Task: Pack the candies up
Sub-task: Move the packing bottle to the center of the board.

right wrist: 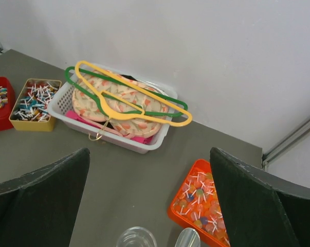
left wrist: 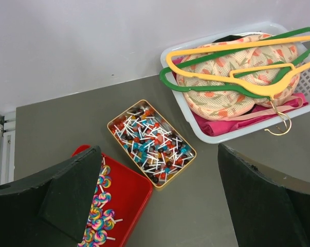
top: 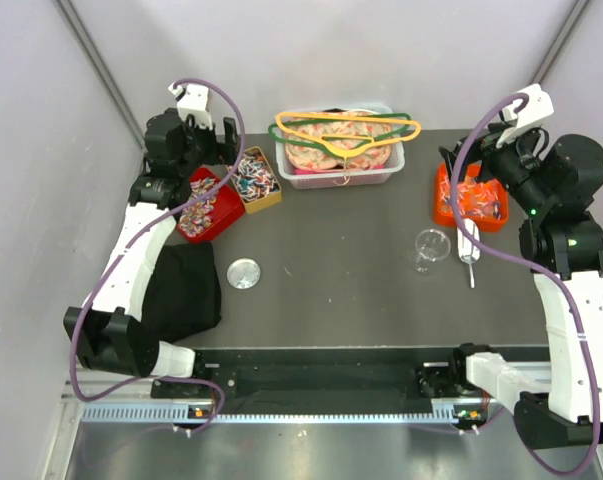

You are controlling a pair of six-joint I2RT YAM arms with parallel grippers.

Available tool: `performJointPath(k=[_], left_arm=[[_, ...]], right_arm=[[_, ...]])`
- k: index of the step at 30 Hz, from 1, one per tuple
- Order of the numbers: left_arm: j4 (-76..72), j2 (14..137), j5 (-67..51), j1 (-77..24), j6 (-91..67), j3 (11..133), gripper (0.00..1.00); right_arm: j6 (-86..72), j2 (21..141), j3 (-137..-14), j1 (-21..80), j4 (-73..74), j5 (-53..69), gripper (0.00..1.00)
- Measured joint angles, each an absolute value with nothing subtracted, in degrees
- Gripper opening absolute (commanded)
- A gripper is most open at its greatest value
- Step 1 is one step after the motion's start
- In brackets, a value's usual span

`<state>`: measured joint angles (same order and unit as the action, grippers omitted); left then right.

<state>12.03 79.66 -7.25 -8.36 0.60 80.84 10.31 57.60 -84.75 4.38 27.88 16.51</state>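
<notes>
The candies are small lollipops in three open boxes. Swirl ones lie in a red tray [top: 199, 205] [left wrist: 125, 195], mixed ones in a yellow tin [top: 257, 180] [left wrist: 151, 141], and orange and pink ones in an orange tray [top: 468, 198] [right wrist: 200, 201]. A clear glass jar [top: 431, 246] [right wrist: 137, 240] and a metal scoop [top: 468, 252] [right wrist: 187, 240] sit near the orange tray. My left gripper [top: 219, 150] [left wrist: 165, 206] hovers open and empty over the red tray and tin. My right gripper [top: 478, 168] [right wrist: 150, 206] hovers open and empty over the orange tray and jar.
A white basket [top: 391, 170] [left wrist: 198, 128] [right wrist: 139, 146] with cloth and green and yellow hangers stands at the back centre. A round metal lid [top: 244, 273] lies mid-table. A black cloth [top: 181, 292] lies at the front left.
</notes>
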Motion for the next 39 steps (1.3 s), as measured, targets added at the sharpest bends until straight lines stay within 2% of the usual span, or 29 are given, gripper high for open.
performJointPath(k=[7, 14, 16, 21, 25, 28, 34, 35, 39], left_arm=[[12.01, 79.66, -9.26, -8.84, 1.52, 80.82, 0.99], [11.92, 79.68, -11.75, -11.81, 4.27, 78.30, 0.99], [11.92, 79.68, -12.12, -13.61, 5.48, 76.58, 0.99], [11.90, 79.92, -12.80, -16.47, 8.03, 72.34, 0.99], [11.55, 80.73, -12.95, -16.80, 8.80, 70.89, 0.99], [11.35, 81.21, -13.10, -17.06, 8.99, 70.76, 0.99], [9.85, 81.25, -13.63, -17.98, 9.15, 70.41, 0.99], [9.65, 81.25, -13.69, -18.09, 9.15, 70.11, 0.99], [9.39, 81.25, -13.91, -18.59, 9.19, 68.42, 0.99]], right_arm=[[11.05, 57.58, -84.75, 4.38, 27.90, 16.45, 0.99], [13.10, 60.25, -84.55, 4.38, 29.30, 8.80, 0.90], [13.67, 60.97, -81.84, 4.36, 29.08, 6.17, 0.90], [15.46, 59.00, -66.26, 4.21, 30.37, 0.80, 0.89], [15.11, 60.20, -62.52, -0.84, 31.64, 0.43, 0.85], [14.35, 63.75, -63.57, -5.45, 30.85, 0.86, 0.81], [13.45, 73.87, -67.51, -6.04, 28.91, 3.86, 0.75], [13.45, 74.94, -67.53, -6.07, 28.58, 4.54, 0.69], [13.47, 77.56, -67.53, -6.07, 28.93, 7.99, 0.62]])
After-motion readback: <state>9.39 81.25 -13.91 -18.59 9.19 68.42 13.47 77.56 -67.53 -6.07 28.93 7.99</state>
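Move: The packing bottle stands almost underneath the right gripper, about 40 cm below it and some 5 cm back, with no clear offset to either side. Beside the bottle, the metal scoop lies about 12 cm to the right and 3 cm back from that gripper. The orange candy tray is roughly 14 cm ahead and 18 cm to the right of it. From the left gripper the bottle is far off, about 54 cm to the right, 17 cm back and 30 cm below. Drop the right gripper about 26 cm towards the level of the bottle, swinging it some 9 cm right and 7 cm forward to come in over the scoop and tray side. Tip its fingers down nearly 40 degrees and narrow them to about two thirds, still empty. Meanwhile lower the left gripper 10 cm and carry it 9 cm right, slightly clockwise, fingers wide open. ##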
